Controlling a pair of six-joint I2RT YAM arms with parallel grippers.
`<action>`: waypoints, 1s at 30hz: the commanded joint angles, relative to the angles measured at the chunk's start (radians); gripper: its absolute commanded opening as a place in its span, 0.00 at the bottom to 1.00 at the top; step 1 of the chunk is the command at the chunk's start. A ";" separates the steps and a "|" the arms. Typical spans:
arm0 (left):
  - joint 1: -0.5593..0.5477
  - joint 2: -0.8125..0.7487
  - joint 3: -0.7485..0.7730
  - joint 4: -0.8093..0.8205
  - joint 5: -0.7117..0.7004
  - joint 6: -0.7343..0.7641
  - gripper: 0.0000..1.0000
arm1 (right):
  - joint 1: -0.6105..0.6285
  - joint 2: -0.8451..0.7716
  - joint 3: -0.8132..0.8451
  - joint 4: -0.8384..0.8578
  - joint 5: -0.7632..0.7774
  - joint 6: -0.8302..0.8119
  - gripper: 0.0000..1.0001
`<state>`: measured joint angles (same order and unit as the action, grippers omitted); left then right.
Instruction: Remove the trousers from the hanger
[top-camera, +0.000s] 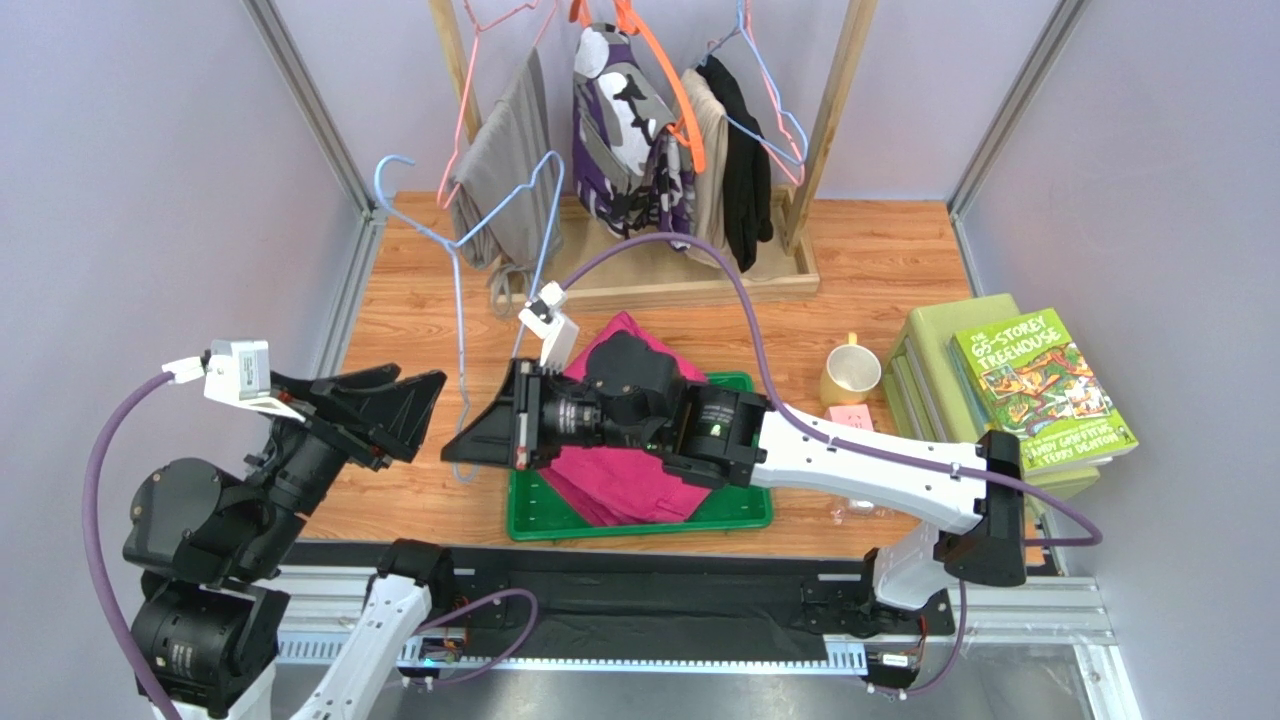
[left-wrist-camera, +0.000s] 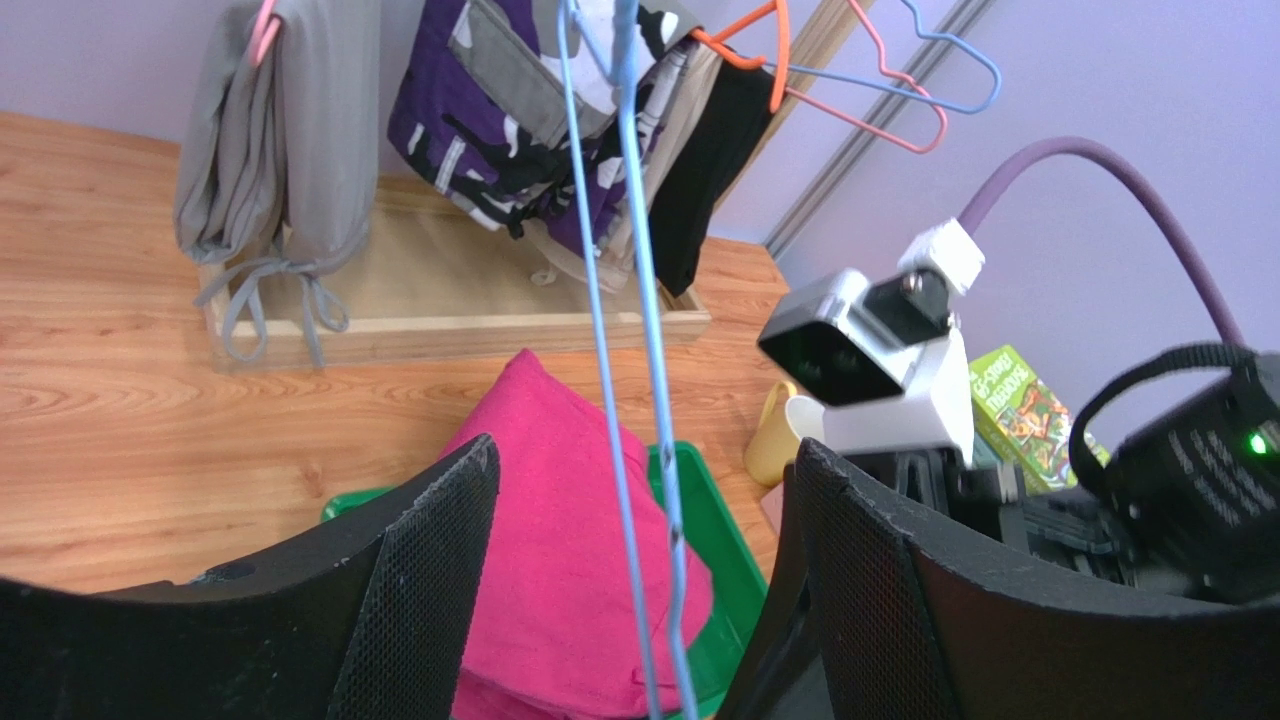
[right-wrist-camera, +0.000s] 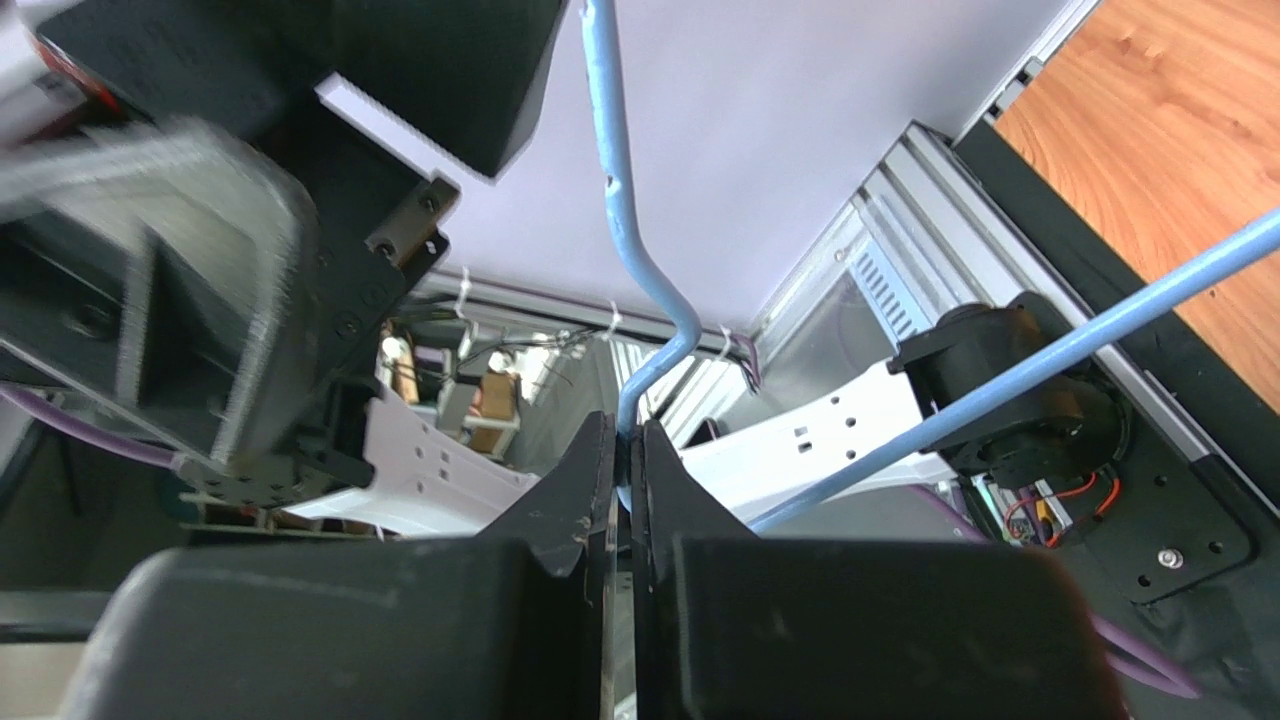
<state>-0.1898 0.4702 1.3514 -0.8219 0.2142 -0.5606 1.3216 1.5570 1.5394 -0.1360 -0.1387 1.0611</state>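
The light-blue wire hanger (top-camera: 458, 255) stands upright and bare over the wooden table, left of the green tray (top-camera: 751, 510). My right gripper (top-camera: 451, 449) is shut on its lower wire; in the right wrist view the fingers (right-wrist-camera: 579, 495) pinch the blue wire (right-wrist-camera: 631, 255). The magenta-pink trousers (top-camera: 631, 480) lie folded in the tray, partly under my right arm, off the hanger. My left gripper (top-camera: 425, 413) is open just left of the hanger. In the left wrist view the two hanger wires (left-wrist-camera: 639, 375) run between its spread fingers (left-wrist-camera: 436, 570), untouched, with the trousers (left-wrist-camera: 556, 525) behind.
A wooden rack at the back holds grey trousers (top-camera: 504, 165), a purple-white garment (top-camera: 631, 128) on an orange hanger, a black garment and spare wire hangers. A yellow mug (top-camera: 851, 371), a pink note and stacked books (top-camera: 1037, 383) sit right of the tray.
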 joint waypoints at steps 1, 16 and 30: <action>0.000 -0.021 0.031 -0.013 -0.009 0.059 0.78 | -0.071 -0.066 -0.030 0.127 -0.102 0.060 0.00; 0.000 0.196 0.017 0.246 0.459 -0.163 0.71 | -0.099 -0.176 -0.108 0.188 -0.265 -0.029 0.00; 0.000 0.173 -0.173 0.641 0.686 -0.469 0.47 | -0.119 -0.247 -0.199 0.245 -0.340 -0.024 0.00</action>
<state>-0.1902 0.6464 1.1885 -0.3180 0.8173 -0.9375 1.2114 1.3399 1.3499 0.0212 -0.4446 1.0496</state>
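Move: The blue hanger's near side wire passes about 3 cm to the right and 2 cm ahead of my left fingertips, level with them. The magenta trousers in the green tray lie some 19 cm right, 10 cm ahead and 35 cm below; the grey trousers hang about 35 cm ahead, 3 cm right, 15 cm lower. From my right hand, shut on the hanger's lower corner, that wire section is about 3 cm ahead, level sideways and 6 cm up. I swing my open left hand about 10 cm right, bulging a few centimetres forward and easing back, turning some 35 degrees clockwise to bring its fingers around the hanger's side wire, and narrow them to about half open. My right hand keeps its pinch on the lower corner: first a short push forward, then back while carrying the hanger right and up. ##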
